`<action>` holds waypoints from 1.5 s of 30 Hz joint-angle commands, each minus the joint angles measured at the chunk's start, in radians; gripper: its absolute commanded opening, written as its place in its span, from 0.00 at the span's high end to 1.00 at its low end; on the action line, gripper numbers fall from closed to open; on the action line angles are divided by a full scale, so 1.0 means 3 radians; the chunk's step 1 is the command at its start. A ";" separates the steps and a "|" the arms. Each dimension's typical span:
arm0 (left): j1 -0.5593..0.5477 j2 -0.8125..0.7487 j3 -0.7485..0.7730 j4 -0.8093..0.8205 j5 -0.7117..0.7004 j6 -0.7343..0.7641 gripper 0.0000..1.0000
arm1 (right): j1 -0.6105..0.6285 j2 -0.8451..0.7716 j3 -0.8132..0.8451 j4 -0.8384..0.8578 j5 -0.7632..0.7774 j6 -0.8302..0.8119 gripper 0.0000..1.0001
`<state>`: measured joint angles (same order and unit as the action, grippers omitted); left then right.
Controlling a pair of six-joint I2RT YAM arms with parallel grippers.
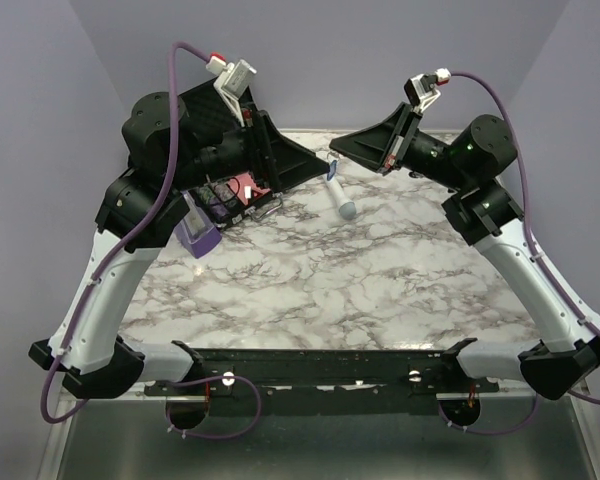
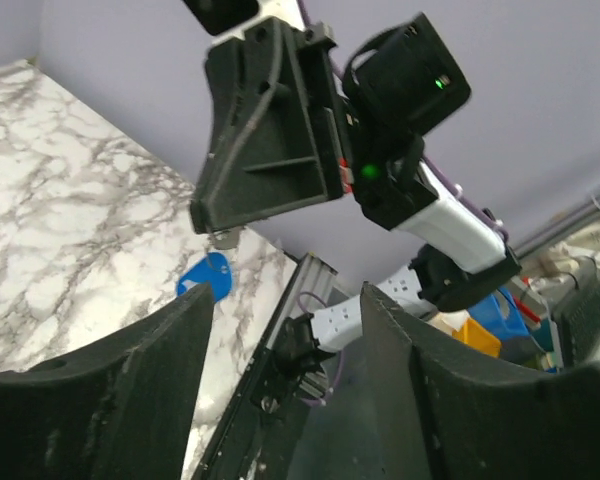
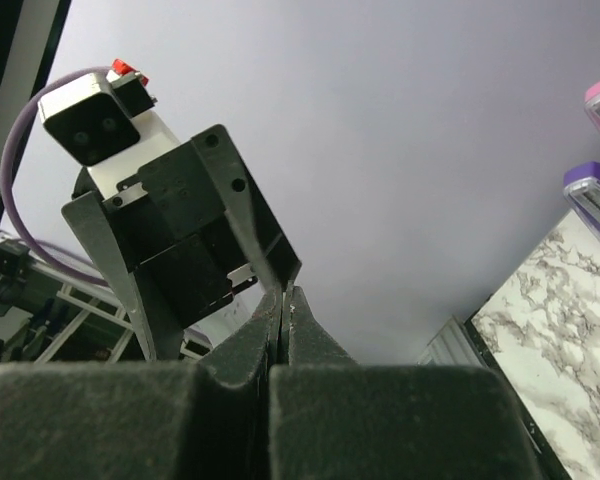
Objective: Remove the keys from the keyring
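Note:
The blue keyring (image 1: 332, 168) hangs just under the tip of my right gripper (image 1: 338, 148) at the back middle of the table. In the left wrist view, a thin wire loop (image 2: 217, 262) runs from the right gripper (image 2: 216, 226) down to the blue keyring (image 2: 205, 281). That gripper is shut, and the right wrist view shows its fingers pressed together at the right gripper's tip (image 3: 283, 292). No key shows clearly. My left gripper (image 1: 314, 168) stands open just left of the keyring. Nothing lies between the left gripper's fingers (image 2: 285, 300).
A white wand (image 1: 341, 196) lies on the marble table (image 1: 320, 280) just in front of the keyring. A purple metronome (image 1: 198, 233) and a pink and purple clutter (image 1: 230, 192) sit under the left arm. The table's back edge is close behind both grippers.

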<state>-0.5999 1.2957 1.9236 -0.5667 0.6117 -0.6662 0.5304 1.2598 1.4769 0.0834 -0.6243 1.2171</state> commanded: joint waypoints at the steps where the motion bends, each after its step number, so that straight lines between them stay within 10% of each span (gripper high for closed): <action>1: 0.0082 -0.0003 0.0000 0.0125 0.0543 0.0206 0.35 | 0.0011 0.0085 0.0180 -0.0027 -0.0261 -0.0084 0.99; 45: 0.0215 0.0472 0.0465 -0.0085 0.0548 0.0426 0.71 | 0.0011 0.0249 0.0323 0.0218 -0.0312 0.0105 0.99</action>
<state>-0.5385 1.4277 2.0228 -0.5781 0.7776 -0.5621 0.5301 1.3224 1.5471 0.1127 -0.7193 1.2427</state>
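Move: Just beyond the left fingertips, the keyring hangs from the right hand's shut fingers, about 3 cm ahead of the left hand, 3 cm to its right and 2 cm below it. The blue tag dangles about 3 cm straight below the ring. For the right hand, the keyring is at its tips, level fore and aft, some 1 cm to its left and 1 cm below; the tag is about 3 cm lower. Backing off barely 1 cm, the open left hand then swings forward about 3 cm and slightly right, dipping at the end, to bring its fingertips around the keyring at the right fingertips. Its fingers close about halfway, without shutting. The right hand keeps its hold, easing about 1 cm left and up and turning some 5 degrees counter-clockwise. Whether the left pads touch the ring can't be seen. ##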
